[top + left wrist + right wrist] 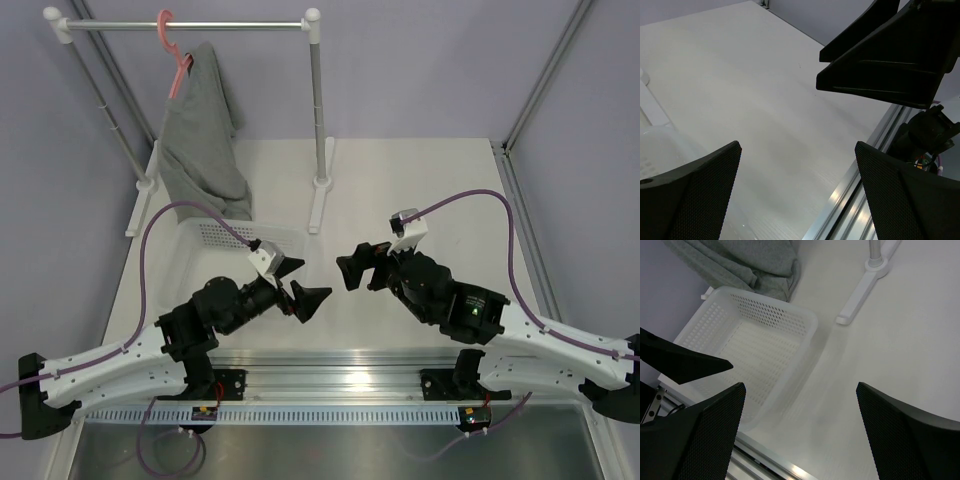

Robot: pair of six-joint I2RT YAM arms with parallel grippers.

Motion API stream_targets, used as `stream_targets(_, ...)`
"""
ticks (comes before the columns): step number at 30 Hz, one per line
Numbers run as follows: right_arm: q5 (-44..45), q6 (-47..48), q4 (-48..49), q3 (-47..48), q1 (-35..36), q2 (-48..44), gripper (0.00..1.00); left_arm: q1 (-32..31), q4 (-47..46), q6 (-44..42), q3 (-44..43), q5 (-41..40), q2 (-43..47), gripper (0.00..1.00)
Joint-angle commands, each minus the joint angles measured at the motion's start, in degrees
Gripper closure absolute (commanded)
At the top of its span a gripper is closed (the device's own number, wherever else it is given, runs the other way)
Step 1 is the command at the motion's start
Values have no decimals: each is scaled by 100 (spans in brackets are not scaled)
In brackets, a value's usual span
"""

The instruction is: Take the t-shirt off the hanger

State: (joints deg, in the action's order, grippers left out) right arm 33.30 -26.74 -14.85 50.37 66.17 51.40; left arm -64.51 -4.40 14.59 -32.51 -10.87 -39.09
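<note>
The grey t-shirt (203, 130) hangs from the salmon-pink hanger (174, 50), whose hook sits over the silver rail at the back left. The shirt's lower end drapes onto the table behind the white basket; it also shows in the right wrist view (745, 262). My left gripper (303, 285) is open and empty, well above the table centre, far from the shirt. My right gripper (362, 265) is open and empty, facing the left one. In the left wrist view my gripper (797, 192) has only bare table between its fingers; the right wrist view (800, 432) shows part of the basket there too.
A white perforated basket (215, 235) stands at the left, in front of the shirt, also in the right wrist view (715, 347). The clothes rail (230, 25) has two posts with white feet (322, 195). An aluminium rail (340, 365) runs along the near table edge.
</note>
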Motion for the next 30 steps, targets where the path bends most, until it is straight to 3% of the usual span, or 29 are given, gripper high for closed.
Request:
stream_targets(1, -8, 37, 132, 52, 36, -121, 1, 9, -298, -53, -18, 86, 16, 1)
stream_targets(6, -16, 29, 114, 96, 27, -103, 1, 9, -359, -70, -27, 33, -20, 1)
stream_targets(10, -52, 29, 18, 140, 36, -174, 1, 9, -37, 184, -368, -713, -204, 1)
stream_targets(14, -314, 187, 201, -141, 36, -481, 1, 9, 861, 18, -1817, -1302, -696, 1)
stream_targets(20, -307, 266, 220, -229, 27, -736, 0, 61, 1468, -1683, -3836, -3173, -1432, 1)
stream_targets(23, -245, 249, 220, -247, 27, -754, 1, 560, 1889, -2091, -4604, -3606, -1864, 1)
stream_targets(30, -544, 240, 167, -115, 27, -395, 0, 2782, 2619, -1785, -6107, -2711, -2980, 1)
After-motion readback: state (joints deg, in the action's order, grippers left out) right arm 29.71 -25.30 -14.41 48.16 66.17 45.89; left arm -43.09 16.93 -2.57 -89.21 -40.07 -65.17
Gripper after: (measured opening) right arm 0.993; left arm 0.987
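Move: The grey t-shirt hangs from the rack about 37 cm ahead of the left hand and 23 cm to its left, its middle some 3 cm higher. Its pink hanger is about 41 cm ahead, 26 cm left and 17 cm up. The white basket lies about 13 cm ahead, 16 cm left and 21 cm below; the rack's right post stands roughly 42 cm ahead and 3 cm right. From the right hand the t-shirt is about 34 cm ahead, 34 cm left and 2 cm up. Upwards first, by some 23 cm in all, the left hand climbs clear of the table, then sweeps forward and to its left, about 15 cm each way, towards the hanging t-shirt. Meanwhile the wrist swings about 50 degrees counter-clockwise, so the wide-open fingers turn from pointing across to the right to facing the rack; they touch nothing yet. ##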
